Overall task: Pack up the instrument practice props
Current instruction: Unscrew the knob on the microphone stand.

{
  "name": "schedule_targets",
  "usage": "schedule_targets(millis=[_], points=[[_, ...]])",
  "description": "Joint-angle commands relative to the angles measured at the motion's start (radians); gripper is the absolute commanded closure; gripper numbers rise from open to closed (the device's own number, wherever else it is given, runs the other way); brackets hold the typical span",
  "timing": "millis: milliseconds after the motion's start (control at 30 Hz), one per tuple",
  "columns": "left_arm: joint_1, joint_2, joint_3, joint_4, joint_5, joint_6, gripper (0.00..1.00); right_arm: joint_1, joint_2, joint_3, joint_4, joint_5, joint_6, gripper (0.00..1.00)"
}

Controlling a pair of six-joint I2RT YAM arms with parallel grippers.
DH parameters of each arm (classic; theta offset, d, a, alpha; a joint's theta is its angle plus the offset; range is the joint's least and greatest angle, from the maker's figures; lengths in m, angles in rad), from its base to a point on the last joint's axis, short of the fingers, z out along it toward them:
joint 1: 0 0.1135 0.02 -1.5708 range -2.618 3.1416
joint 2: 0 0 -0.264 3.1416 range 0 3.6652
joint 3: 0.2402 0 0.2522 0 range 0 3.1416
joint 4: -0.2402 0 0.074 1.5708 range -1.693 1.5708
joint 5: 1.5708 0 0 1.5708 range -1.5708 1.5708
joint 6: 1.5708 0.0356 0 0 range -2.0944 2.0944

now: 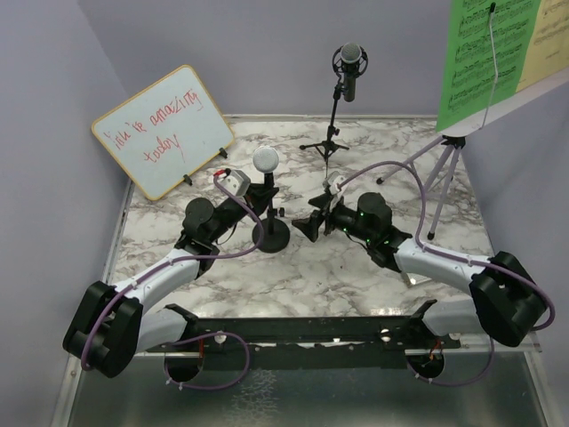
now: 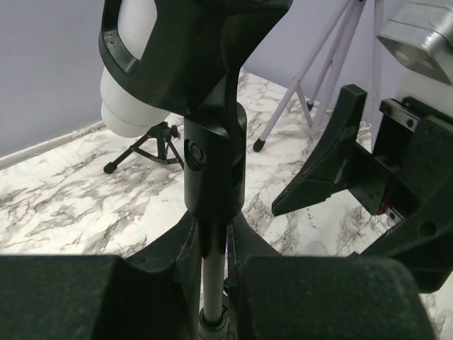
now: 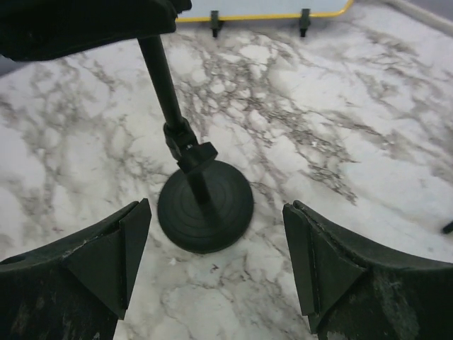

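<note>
The black round-base mic holder (image 1: pixel 272 235) stands mid-table with a grey-headed microphone (image 1: pixel 265 160) in its clip. My left gripper (image 1: pixel 258 207) is shut on the holder's thin pole (image 2: pixel 211 280), just under the clip joint (image 2: pixel 212 170). The microphone's white body (image 2: pixel 131 99) shows at upper left in the left wrist view. My right gripper (image 1: pixel 309 221) is open just right of the holder, with the round base (image 3: pixel 205 205) ahead of its fingers and nothing between them. A second microphone (image 1: pixel 351 59) sits in the black mic tripod (image 1: pixel 331 133) at the back.
The lilac music rack (image 1: pixel 442 173) stands at right and carries the green sheet (image 1: pixel 480 62) and the yellow sheet (image 1: pixel 544 36). A wood-framed whiteboard (image 1: pixel 164 129) leans at back left. Purple walls close in the marble table (image 1: pixel 302 276).
</note>
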Motion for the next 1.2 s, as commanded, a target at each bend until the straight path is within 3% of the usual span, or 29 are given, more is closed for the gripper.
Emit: schedule_targets(millis=[0,167,533,700,867,1167], points=[[0.001,-0.016,0.018,-0.042,0.084,-0.007,1.00,-0.069,0.031,0.060,-0.003,-0.333,0.287,0.18],[0.001,-0.033,0.016,-0.046,0.101,-0.006,1.00,-0.113,0.120,0.089,0.106,-0.384,0.460,0.21],[0.000,-0.034,0.024,-0.054,0.128,-0.004,1.00,-0.143,0.303,0.154,0.199,-0.438,0.636,0.35],[0.000,-0.035,0.024,-0.055,0.137,-0.004,1.00,-0.162,0.352,0.160,0.247,-0.479,0.662,0.37],[0.000,-0.028,0.031,-0.055,0.152,-0.009,1.00,-0.182,0.406,0.175,0.285,-0.514,0.691,0.50],[0.000,-0.018,0.036,-0.055,0.175,-0.013,1.00,-0.188,0.460,0.202,0.346,-0.581,0.704,0.60]])
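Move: My right hand, open and empty, has the stand's knob about 7 cm to its left, 1 cm ahead and 3 cm lower. The pole stands a couple of centimetres farther left than the knob. The round base is about 10 cm left of my right hand, level fore and aft, some 14 cm down; the white microphone is 10 cm left, 3 cm ahead and 14 cm up. From my left hand, closed on the pole, the knob is 3 cm right, 1 cm back and 10 cm below. I bring my right hand in for another turn at the knob. It rises and draws back about 1 cm, then goes left and sinks some 4 cm, rolling its top forward roughly 40 degrees until the fingers point nearly straight left, and narrowing them to about half their gap around the knob. My left hand keeps its grip on the pole, easing back and slightly right. ##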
